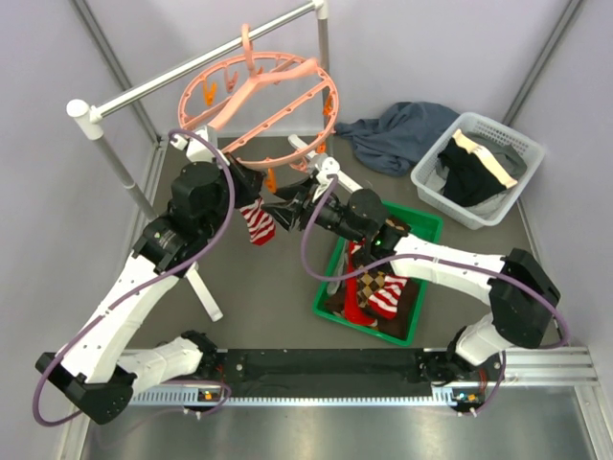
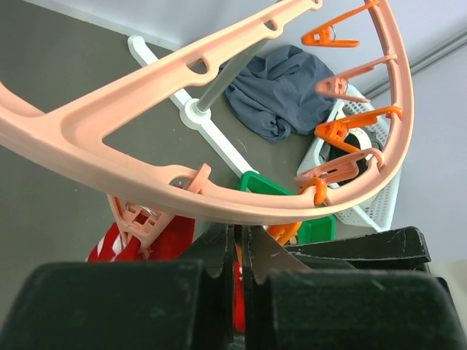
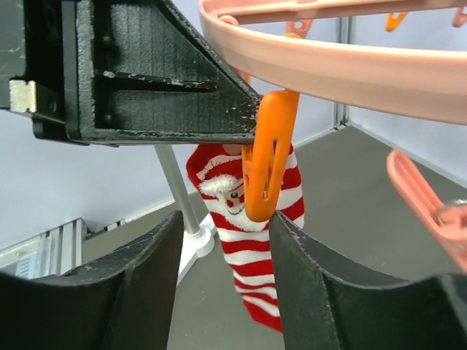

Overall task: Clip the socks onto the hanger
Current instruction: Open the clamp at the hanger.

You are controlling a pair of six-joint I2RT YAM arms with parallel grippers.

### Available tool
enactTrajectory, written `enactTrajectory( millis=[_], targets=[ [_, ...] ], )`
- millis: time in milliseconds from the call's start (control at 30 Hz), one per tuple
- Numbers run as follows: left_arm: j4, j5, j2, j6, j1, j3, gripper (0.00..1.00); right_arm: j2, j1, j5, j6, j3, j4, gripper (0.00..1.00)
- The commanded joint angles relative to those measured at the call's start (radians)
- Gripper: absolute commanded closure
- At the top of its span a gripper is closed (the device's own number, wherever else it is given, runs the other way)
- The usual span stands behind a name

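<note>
The salmon-pink ring hanger (image 1: 316, 72) hangs by its hook from the rail. A red-and-white striped sock (image 1: 257, 222) hangs below its near rim, held by a pink clip (image 2: 146, 219). My left gripper (image 1: 251, 199) is under the rim, its jaws nearly closed on a thin orange clip (image 3: 266, 160). My right gripper (image 3: 226, 219) is open. The clip's lower end hangs between its fingers, against the right one, with the striped sock (image 3: 252, 248) behind. More socks (image 1: 378, 287), striped and argyle, lie in the green bin (image 1: 421, 230).
The grey metal rail (image 1: 192, 72) stands on grey posts with a white foot (image 1: 206, 287) on the table. A dark blue-grey cloth (image 1: 402, 134) lies at the back. A white basket (image 1: 512, 144) with black and cream garments stands at the back right.
</note>
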Motion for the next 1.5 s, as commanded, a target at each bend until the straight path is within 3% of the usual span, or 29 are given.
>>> enactTrajectory(
  millis=[0, 333, 433, 600, 800, 1133, 1333, 1467],
  targets=[
    [0.018, 0.015, 0.004, 0.005, 0.0, 0.042, 1.0, 0.007, -0.017, 0.01, 0.036, 0.066, 0.085, 0.52],
    [0.004, 0.018, 0.001, 0.008, -0.001, 0.046, 1.0, 0.015, -0.022, 0.007, 0.048, 0.084, 0.105, 0.64],
    [0.003, 0.02, -0.002, 0.01, 0.0, 0.048, 1.0, 0.02, -0.022, 0.007, 0.05, 0.096, 0.095, 0.73],
    [0.009, 0.034, -0.007, 0.011, -0.001, 0.057, 0.98, 0.021, -0.022, 0.006, 0.048, 0.093, 0.085, 1.0],
    [0.004, 0.049, -0.037, 0.011, 0.0, 0.063, 0.68, 0.018, -0.022, 0.006, 0.046, 0.093, 0.075, 1.0],
    [0.021, 0.1, -0.036, 0.08, 0.0, 0.053, 0.39, 0.018, -0.017, 0.033, 0.03, 0.095, 0.053, 1.0],
    [0.03, 0.121, -0.004, 0.126, 0.0, 0.053, 0.33, 0.014, -0.005, 0.061, -0.013, 0.102, 0.026, 1.0],
    [0.041, 0.069, 0.006, 0.148, 0.0, 0.051, 0.4, 0.015, 0.006, 0.079, -0.039, 0.105, 0.016, 1.0]
  ],
)
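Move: Between the left hand's shut fingertips is the orange clip, its middle about 1 cm ahead and 1 cm below. From the right hand, whose fingers are half open, that clip is some 2 cm ahead, level to the side and 3 cm up. The sock's pink clip sits about 6 cm left of the orange clip and 1 cm farther out; another pink clip is roughly 6 cm to its right and 4 cm farther out. Easing forward and up by about 2 cm each, the right hand brings its fingers around the lower end of the orange clip and shuts them on it, keeping that pinch as it sinks slightly. Only then does the left hand let go, opening wide while backing off some 1.5 cm and rising about 2 cm, then coming down and forward again, a little to the right. ##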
